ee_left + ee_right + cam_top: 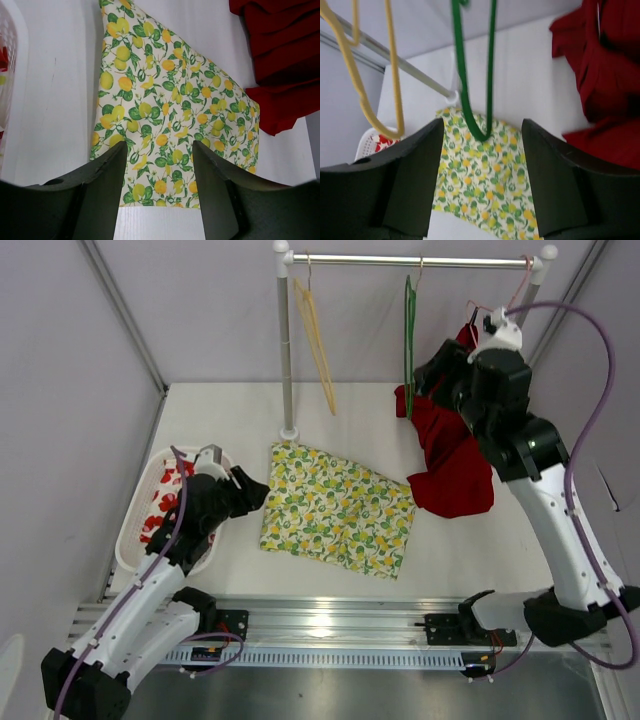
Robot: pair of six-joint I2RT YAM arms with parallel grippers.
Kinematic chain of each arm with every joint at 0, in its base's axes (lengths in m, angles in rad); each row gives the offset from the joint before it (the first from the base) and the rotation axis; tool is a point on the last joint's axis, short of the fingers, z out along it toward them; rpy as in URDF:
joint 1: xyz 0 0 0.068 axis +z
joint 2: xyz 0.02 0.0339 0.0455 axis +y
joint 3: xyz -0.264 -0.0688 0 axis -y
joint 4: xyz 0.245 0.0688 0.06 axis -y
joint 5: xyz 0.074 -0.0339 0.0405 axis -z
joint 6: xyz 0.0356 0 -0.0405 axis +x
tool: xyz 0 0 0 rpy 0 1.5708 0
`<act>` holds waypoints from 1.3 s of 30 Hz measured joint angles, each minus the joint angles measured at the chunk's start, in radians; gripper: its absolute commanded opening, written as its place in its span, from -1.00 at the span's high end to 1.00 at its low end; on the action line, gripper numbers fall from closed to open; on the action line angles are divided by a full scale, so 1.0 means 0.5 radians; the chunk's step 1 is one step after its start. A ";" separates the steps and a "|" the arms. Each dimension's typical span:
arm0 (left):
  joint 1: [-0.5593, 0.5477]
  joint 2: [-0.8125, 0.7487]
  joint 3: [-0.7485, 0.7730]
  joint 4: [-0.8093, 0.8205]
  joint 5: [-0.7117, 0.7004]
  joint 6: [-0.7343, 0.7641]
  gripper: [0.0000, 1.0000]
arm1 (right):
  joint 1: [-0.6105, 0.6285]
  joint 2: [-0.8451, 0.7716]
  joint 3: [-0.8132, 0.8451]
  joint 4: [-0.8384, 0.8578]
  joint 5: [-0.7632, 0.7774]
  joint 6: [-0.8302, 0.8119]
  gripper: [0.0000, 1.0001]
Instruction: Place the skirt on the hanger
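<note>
A lemon-print skirt lies flat on the white table, and it also fills the middle of the left wrist view. My left gripper is open just off the skirt's left edge, with nothing between its fingers. A green hanger hangs on the rail. My right gripper is open, raised beside this hanger, and holds nothing. A red garment drapes from the red hanger down onto the table.
A yellow hanger hangs at the rail's left end, next to the rack pole. A white laundry basket with red-patterned cloth sits at the table's left edge. Walls close in the left, the right and the back.
</note>
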 measured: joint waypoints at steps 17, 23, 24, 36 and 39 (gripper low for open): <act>-0.001 0.074 0.153 -0.049 0.127 0.086 -0.21 | -0.245 1.195 1.234 0.348 -0.135 -0.559 -0.31; -0.001 0.108 0.180 -0.058 0.156 0.121 -0.22 | -0.262 1.392 1.375 0.384 -0.143 -0.636 -0.01; -0.001 0.109 0.180 -0.060 0.156 0.122 -0.22 | -0.263 1.397 1.375 0.388 -0.142 -0.649 0.01; -0.001 0.156 0.180 -0.056 0.196 0.121 -0.19 | -0.276 1.387 1.357 0.484 -0.140 -0.749 0.65; -0.001 0.159 0.180 -0.057 0.202 0.121 -0.20 | -0.278 1.385 1.357 0.493 -0.144 -0.771 0.91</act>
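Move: The green hanger's neck is about 20 cm ahead of my right hand, 1 cm to its left and 4 cm higher, with the rod roughly 5 cm above that neck. The yellow hanger's neck hangs some 20 cm left of the green one at the same depth and height, the pink hanger's neck about 20 cm right of the green one. From my left hand the green neck is roughly 27 cm ahead, 29 cm right and 29 cm up. I reach my open right hand forward about 20 cm towards the green hanger, climbing some 7 cm on the way and then easing down by half of that, the fingers tipping up about 15 degrees to near level and my hand rolling left side down as much. There, just under the rod, I close the fingers and pinch the green hanger at its neck below the hook. ##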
